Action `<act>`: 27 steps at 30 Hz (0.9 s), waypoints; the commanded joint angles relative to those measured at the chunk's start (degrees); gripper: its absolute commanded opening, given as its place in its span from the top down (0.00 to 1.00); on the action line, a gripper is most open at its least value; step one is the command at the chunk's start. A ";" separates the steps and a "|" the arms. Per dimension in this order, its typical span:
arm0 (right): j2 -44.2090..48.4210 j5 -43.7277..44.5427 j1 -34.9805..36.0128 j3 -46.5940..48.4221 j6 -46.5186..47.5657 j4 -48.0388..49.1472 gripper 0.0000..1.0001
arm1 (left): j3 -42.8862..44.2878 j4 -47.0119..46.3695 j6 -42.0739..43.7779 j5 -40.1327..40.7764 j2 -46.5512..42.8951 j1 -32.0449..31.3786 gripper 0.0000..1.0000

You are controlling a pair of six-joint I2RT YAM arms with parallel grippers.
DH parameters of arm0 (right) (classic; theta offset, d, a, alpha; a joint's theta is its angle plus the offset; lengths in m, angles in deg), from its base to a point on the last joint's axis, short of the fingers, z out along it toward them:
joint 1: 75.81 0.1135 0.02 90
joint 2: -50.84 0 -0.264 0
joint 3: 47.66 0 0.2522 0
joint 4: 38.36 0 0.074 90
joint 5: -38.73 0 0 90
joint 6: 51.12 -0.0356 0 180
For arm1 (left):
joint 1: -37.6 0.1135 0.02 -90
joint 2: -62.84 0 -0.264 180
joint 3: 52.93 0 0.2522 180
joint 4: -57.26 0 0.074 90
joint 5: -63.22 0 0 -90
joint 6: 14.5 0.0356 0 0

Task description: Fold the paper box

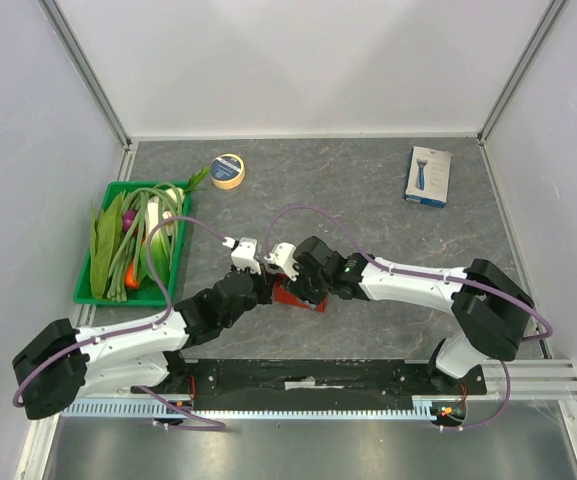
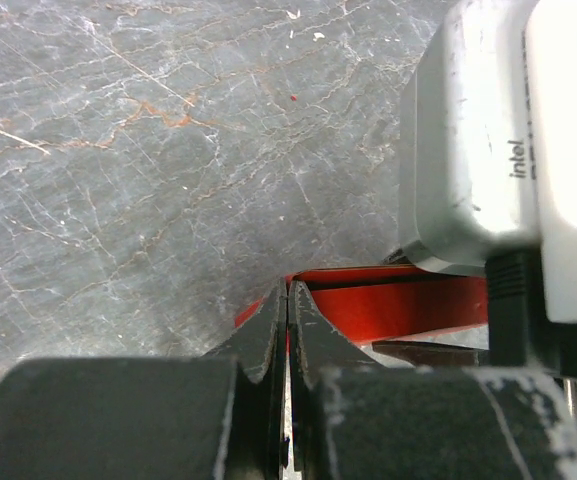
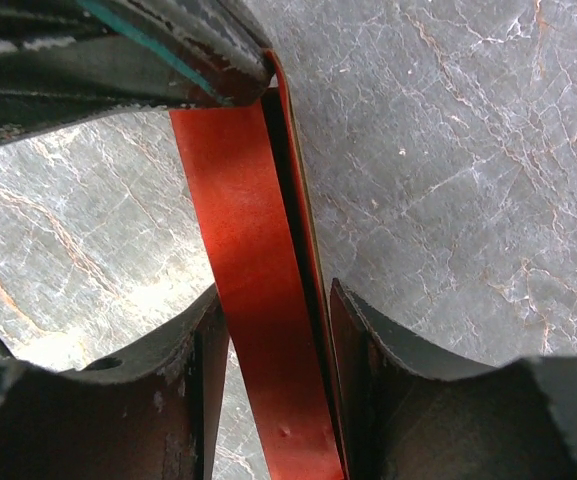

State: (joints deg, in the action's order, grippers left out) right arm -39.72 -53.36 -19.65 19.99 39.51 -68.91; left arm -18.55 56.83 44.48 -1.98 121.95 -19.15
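The red paper box (image 1: 294,297) lies partly folded on the grey table just ahead of the arm bases, mostly hidden under both wrists. My left gripper (image 1: 271,283) is shut on a thin red edge of it. In the left wrist view a sliver of red shows between the closed jaws of the left gripper (image 2: 288,292), with the paper box's (image 2: 398,305) walls to the right. My right gripper (image 3: 273,295) straddles an upright red panel of the paper box (image 3: 233,200), both fingers touching it. The left gripper's fingers (image 3: 118,50) hold that panel's far end.
A green tray (image 1: 84,292) of vegetables sits at the left. A roll of tape (image 1: 228,171) lies at the back, and a white-and-blue retail box (image 1: 428,176) at the back right. The right wrist's camera housing (image 2: 498,130) hangs close over the left gripper.
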 commanded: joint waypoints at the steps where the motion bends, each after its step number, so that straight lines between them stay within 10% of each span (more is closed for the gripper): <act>1: 1.71 0.86 0.26 -0.98 -0.01 3.44 0.50 | -1.64 8.65 -6.24 -6.68 -0.84 -0.73 0.98; 27: 15.49 6.02 -2.72 0.51 -16.51 -5.43 0.21 | -3.92 9.18 -6.06 -0.36 1.53 -0.90 0.98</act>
State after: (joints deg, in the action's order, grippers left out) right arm -29.08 -52.03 -20.90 19.01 28.49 -70.40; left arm -20.21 54.84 39.45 -1.70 122.09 -19.39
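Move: The right fingers straddle the box's right part, pads against its two long walls, with the box's middle about 4 cm to the left and 1 cm forward, roughly level; the corner pinched in the shut left fingers is some 9 cm left, 2 cm forward and slightly above. From the left hand the box's middle lies about 6 cm right, 2 cm back and 2 cm down. The tape roll is far off, about 20 cm left and 30 cm forward of the right hand. After a brief hold, the right hand opens its fingers from about half to three-quarters wide, so the pads come off the box's long walls, and rises almost straight up about 5.5 cm away from the box, the fingertips tipping up to the left and swinging some 10 degrees clockwise. The left fingers stay shut on the box's left corner and hold it nearly in place, sinking only about half a centimetre with a tilt of roughly 5 degrees. ##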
